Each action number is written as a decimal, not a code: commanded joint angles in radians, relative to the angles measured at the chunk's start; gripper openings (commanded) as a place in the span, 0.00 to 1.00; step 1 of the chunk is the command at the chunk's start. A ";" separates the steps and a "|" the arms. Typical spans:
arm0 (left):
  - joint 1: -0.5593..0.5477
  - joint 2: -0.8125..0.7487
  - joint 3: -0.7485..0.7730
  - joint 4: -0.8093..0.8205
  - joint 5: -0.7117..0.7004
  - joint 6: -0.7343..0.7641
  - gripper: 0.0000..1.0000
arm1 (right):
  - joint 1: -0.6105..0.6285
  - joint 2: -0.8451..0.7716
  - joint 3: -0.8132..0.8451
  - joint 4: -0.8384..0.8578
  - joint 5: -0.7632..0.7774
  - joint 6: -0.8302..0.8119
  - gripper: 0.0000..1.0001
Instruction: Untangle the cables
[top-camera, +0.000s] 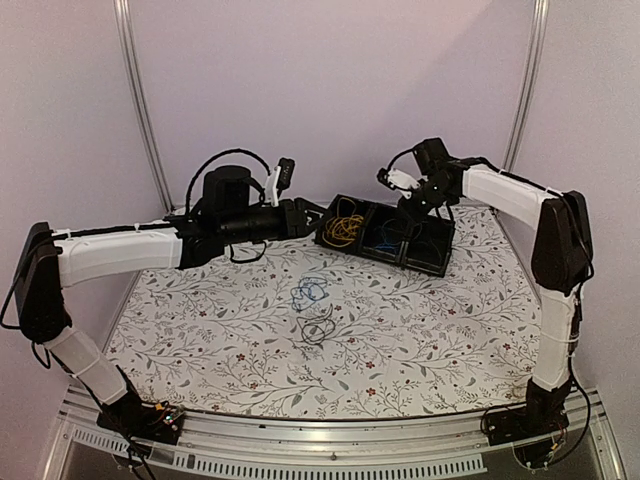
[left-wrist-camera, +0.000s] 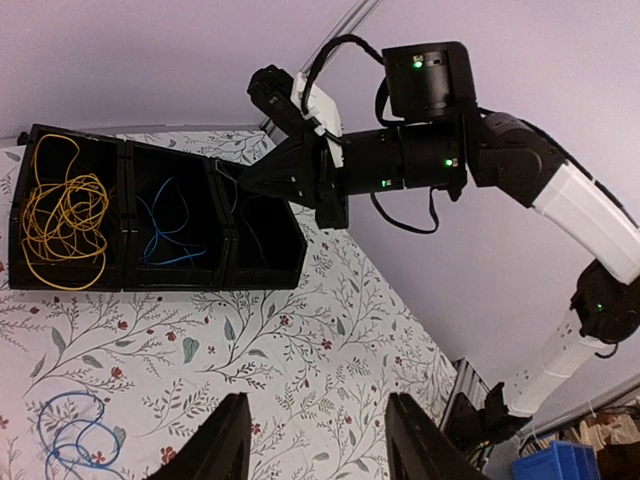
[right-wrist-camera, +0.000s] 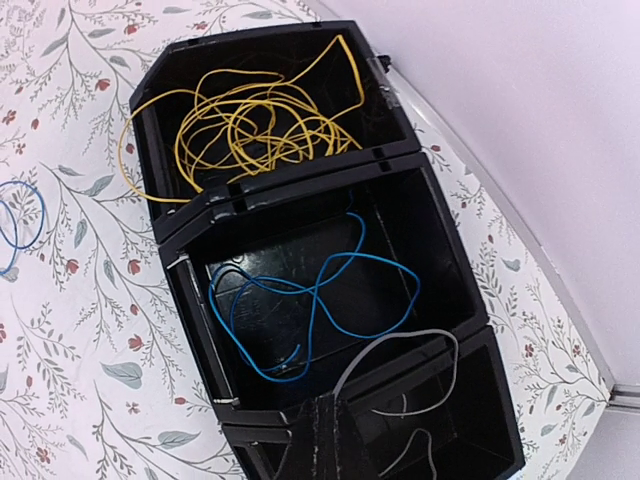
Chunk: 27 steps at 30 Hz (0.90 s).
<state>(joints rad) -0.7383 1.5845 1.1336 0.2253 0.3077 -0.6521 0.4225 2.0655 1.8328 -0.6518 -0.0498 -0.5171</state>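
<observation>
The black tray (right-wrist-camera: 300, 185) has three compartments. A yellow cable (right-wrist-camera: 255, 125) fills the far one and a blue cable (right-wrist-camera: 320, 290) lies in the middle one. My right gripper (right-wrist-camera: 338, 402) is shut on a thin grey cable (right-wrist-camera: 400, 342) that loops over the divider into the near compartment. In the top view the right gripper (top-camera: 408, 212) hovers over the tray (top-camera: 447, 250). My left gripper (left-wrist-camera: 318, 445) is open and holds nothing, above the cloth beside the tray (left-wrist-camera: 215, 278). A blue cable (top-camera: 310, 293) and a black cable (top-camera: 318, 328) lie loose mid-table.
A floral cloth (top-camera: 420, 330) covers the table. Pale walls and metal corner posts (top-camera: 140, 110) stand close behind the tray. Thick black arm cables (top-camera: 225, 160) loop above the left wrist. The table's metal front rail (top-camera: 330, 435) carries both arm bases.
</observation>
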 joint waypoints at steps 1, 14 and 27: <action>0.008 0.009 -0.005 0.033 0.023 -0.014 0.49 | -0.065 -0.041 -0.051 0.001 -0.049 0.023 0.00; 0.008 0.012 -0.012 0.035 0.022 -0.027 0.49 | -0.161 0.002 -0.157 0.011 -0.151 0.066 0.00; 0.011 0.009 -0.018 0.033 0.019 -0.028 0.49 | -0.161 0.123 -0.075 -0.055 -0.217 0.077 0.06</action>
<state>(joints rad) -0.7380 1.5845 1.1263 0.2298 0.3248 -0.6823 0.2607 2.1887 1.7287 -0.6849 -0.2451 -0.4576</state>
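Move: The right hand, fingers shut on the grey cable, hangs over the divider between the box's middle and right compartments. The right compartment, where the cable goes, is centred about 8 cm to its right, 2 cm back and 12 cm below. The blue cable in the middle compartment lies roughly 6 cm left, level in reach, some 13 cm down; the yellow cable is about 21 cm left and 6 cm farther out. For the left hand, that right compartment is some 38 cm right, 14 cm ahead, 23 cm below. Still pinching the grey cable, the right hand swings about 8 cm to the right, off the divider and over the right compartment, rising only a centimetre at first before it begins to sink. It then goes down into that compartment, ending some 10 cm lower than it began and easing a little back to the left, while the wrist tips by nearly 20 degrees so the shut fingers point more steeply down. ##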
